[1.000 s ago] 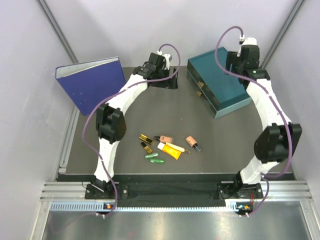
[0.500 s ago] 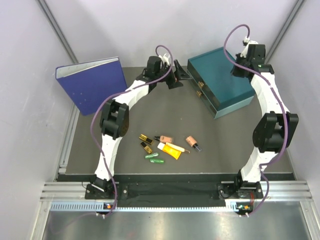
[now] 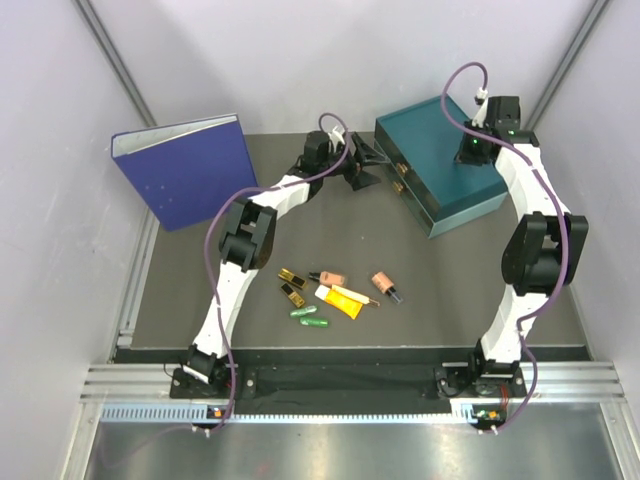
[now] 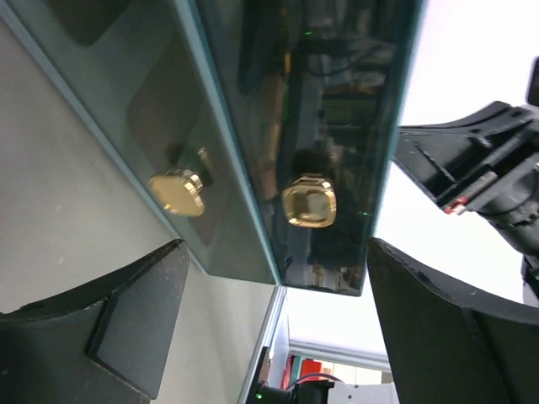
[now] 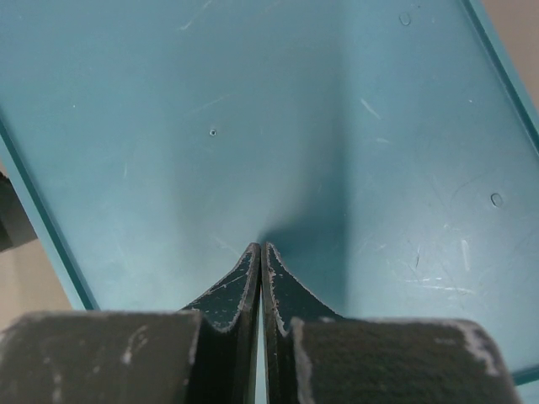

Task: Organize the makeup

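The makeup lies loose at the table's near middle: two gold-and-black cases (image 3: 291, 275) (image 3: 292, 294), two green capsules (image 3: 303, 311) (image 3: 316, 321), a yellow-orange white-capped tube (image 3: 340, 297) and two beige dark-capped bottles (image 3: 330, 276) (image 3: 384, 283). My left gripper (image 3: 372, 165) is open, just in front of the teal drawer box (image 3: 440, 160). In the left wrist view the gripper (image 4: 278, 328) faces the box's front, with two gold knobs (image 4: 308, 200) (image 4: 177, 191) beyond its tips. My right gripper (image 5: 260, 249) is shut and empty, right above the box's teal lid (image 5: 278, 126).
A large blue binder (image 3: 182, 168) stands at the back left. The enclosure's pale walls close in the table on three sides. A metal rail (image 3: 330, 385) carries both arm bases at the near edge.
My left gripper has moved right, up to the front of the drawer box. My right gripper has come down from behind the box to over its lid.
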### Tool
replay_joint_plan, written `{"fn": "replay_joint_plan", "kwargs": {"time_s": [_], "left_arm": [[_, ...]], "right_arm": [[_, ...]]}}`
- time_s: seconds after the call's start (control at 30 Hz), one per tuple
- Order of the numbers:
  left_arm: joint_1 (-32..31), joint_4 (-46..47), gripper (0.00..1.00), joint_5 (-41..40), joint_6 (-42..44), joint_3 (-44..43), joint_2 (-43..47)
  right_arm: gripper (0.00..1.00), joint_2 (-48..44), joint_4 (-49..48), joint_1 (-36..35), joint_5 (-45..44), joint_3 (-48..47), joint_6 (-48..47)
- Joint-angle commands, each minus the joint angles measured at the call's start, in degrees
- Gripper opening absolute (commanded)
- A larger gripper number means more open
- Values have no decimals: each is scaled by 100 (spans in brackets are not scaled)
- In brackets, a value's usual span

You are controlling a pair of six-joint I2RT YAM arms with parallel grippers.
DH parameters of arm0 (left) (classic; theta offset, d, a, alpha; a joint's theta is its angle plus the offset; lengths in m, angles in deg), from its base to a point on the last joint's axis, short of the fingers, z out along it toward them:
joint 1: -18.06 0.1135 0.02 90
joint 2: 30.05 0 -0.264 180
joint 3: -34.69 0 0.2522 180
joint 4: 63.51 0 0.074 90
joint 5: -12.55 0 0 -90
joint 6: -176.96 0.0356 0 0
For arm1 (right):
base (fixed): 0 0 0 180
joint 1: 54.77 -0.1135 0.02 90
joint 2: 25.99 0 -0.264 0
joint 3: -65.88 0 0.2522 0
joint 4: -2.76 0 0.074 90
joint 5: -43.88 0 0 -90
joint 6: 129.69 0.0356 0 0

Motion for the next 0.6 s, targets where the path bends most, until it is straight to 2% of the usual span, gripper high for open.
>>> {"fn": "replay_joint_plan", "kwargs": {"time_s": [0.0,0.1,0.37,0.57], "left_arm": [[-47,772,89,132,-330,-424,-15],[-100,711,83,150,-313,-521,-85],[-258,447,77,88,-225,-899,-331],[-302,385,68,-43,-181,-987,-454]], "right_arm": [[0,138,182,-16,43,-215,-107],[0,164,200,-24,61,-207,-115],[0,209,209,-51,122,-154,-115],[0,226,200,-60,166,-154,-115]]}}
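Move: The upper drawer's gold knob is about 6 cm to the right of the left hand, roughly 1 cm farther out and about level in height. The lower drawer's knob sits some 7 cm beneath the upper one, and the cabinet's middle is about 15 cm to the left hand's right, 2 cm ahead and 5 cm below. From the right hand, over the cabinet top, the upper knob lies about 15 cm to the left, level fore and aft, and 5 cm lower. The upper knob is approached by the left hand, which first rises about 3 cm to line up with it, then eases rightward some 3 cm towards the drawer front, sinking slightly at the end. Its wide-open fingers narrow partway, still clear of the knob. The right hand stays put, its shut fingertips still resting on the cabinet top. ##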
